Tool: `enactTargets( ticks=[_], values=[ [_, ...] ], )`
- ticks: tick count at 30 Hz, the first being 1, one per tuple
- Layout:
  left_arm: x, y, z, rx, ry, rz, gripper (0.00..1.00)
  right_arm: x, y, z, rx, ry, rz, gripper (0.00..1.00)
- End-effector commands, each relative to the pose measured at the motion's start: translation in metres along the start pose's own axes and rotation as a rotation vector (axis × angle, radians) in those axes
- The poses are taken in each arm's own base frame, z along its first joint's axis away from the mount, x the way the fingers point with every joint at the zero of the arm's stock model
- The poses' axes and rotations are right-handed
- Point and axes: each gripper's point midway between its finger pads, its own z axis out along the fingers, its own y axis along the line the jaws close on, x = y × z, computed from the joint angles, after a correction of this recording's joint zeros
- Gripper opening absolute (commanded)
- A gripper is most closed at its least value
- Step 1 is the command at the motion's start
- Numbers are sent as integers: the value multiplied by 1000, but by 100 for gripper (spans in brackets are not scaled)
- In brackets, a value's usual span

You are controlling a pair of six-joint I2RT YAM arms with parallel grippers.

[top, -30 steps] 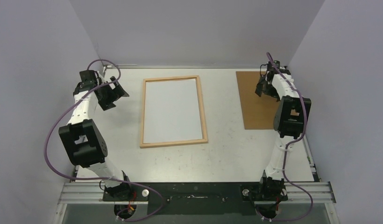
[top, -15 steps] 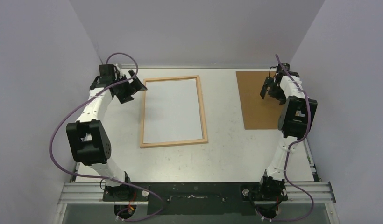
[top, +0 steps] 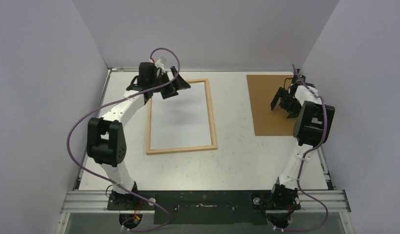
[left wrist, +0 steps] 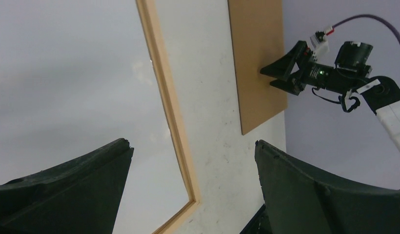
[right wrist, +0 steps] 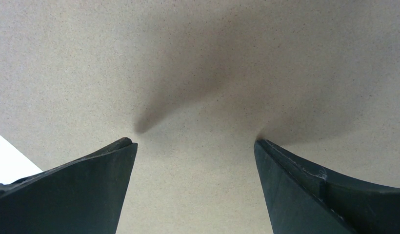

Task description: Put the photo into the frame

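The light-wood frame [top: 181, 116] lies flat mid-table, and its rail [left wrist: 166, 112] runs through the left wrist view. A plain white surface [top: 179, 117] fills its inside. No printed side of the photo shows, and I cannot tell if this surface is its back. My left gripper [top: 176, 87] hovers open over the frame's far left corner with nothing between its fingers [left wrist: 193, 146]. My right gripper [top: 282, 106] stands open over the brown board. Its fingertips [right wrist: 194, 142] are right at the board's surface, holding nothing.
A flat brown backing board [top: 270, 104] lies at the back right of the table and fills the right wrist view [right wrist: 198, 63]. It also appears in the left wrist view [left wrist: 256, 63]. Grey walls enclose the table on three sides. Purple cables loop off both arms.
My left arm has swung right from the table's left side to the frame's far left corner. My right gripper has shifted slightly nearer over the board. Both stay open.
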Motion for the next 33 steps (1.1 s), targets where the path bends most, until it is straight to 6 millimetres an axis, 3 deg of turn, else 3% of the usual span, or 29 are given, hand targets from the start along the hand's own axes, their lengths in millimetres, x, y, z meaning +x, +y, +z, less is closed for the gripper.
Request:
enactTargets(
  ticks=[1, 3, 7, 15, 18, 22, 25, 29, 33],
  values=[
    [29, -47, 49, 124, 77, 42, 97, 50, 15, 7, -10, 138, 11, 95],
    [47, -67, 69, 164, 126, 50, 96, 63, 22, 7, -7, 157, 4, 95],
    [79, -83, 102, 173, 241, 43, 86, 73, 32, 0, 10, 158, -12, 94],
    [142, -87, 147, 77, 380, 18, 77, 93, 48, -13, -47, 164, 17, 93],
    [168, -88, 160, 25, 436, 66, 74, 92, 59, -20, -85, 157, 13, 93],
    [188, -77, 173, -83, 487, 102, 68, 77, 65, -32, -94, 118, 4, 92],
    [198, -78, 176, -147, 495, 126, 66, 48, 57, -49, -36, 16, -1, 92],
    [214, -72, 182, -180, 527, 95, 65, 3, 26, -75, 97, -161, 57, 92],
    [231, -75, 188, -135, 559, 59, 65, -18, -14, -81, 196, -246, 153, 95]
  ],
)
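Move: The brown board lies right under the right hand: its middle is about 2 cm ahead, 1 cm left and 2 cm below. The frame, with the photo's white back showing inside, is centred some 47 cm left of that hand and 3 cm nearer the base. From the left hand, the board's middle is about 50 cm right, 1 cm back and 20 cm below, while the frame's middle is 7 cm back and 4 cm right, similarly low. Leftward and somewhat back, the right hand drags the board with its open fingertips for some 9 cm, then lifts off and turns back rightward. The left hand sweeps right about 26 cm across the frame towards the board's left edge, sinking and easing back, turning clockwise and tipping its fingers down while they partly close; it stays short of the board. ##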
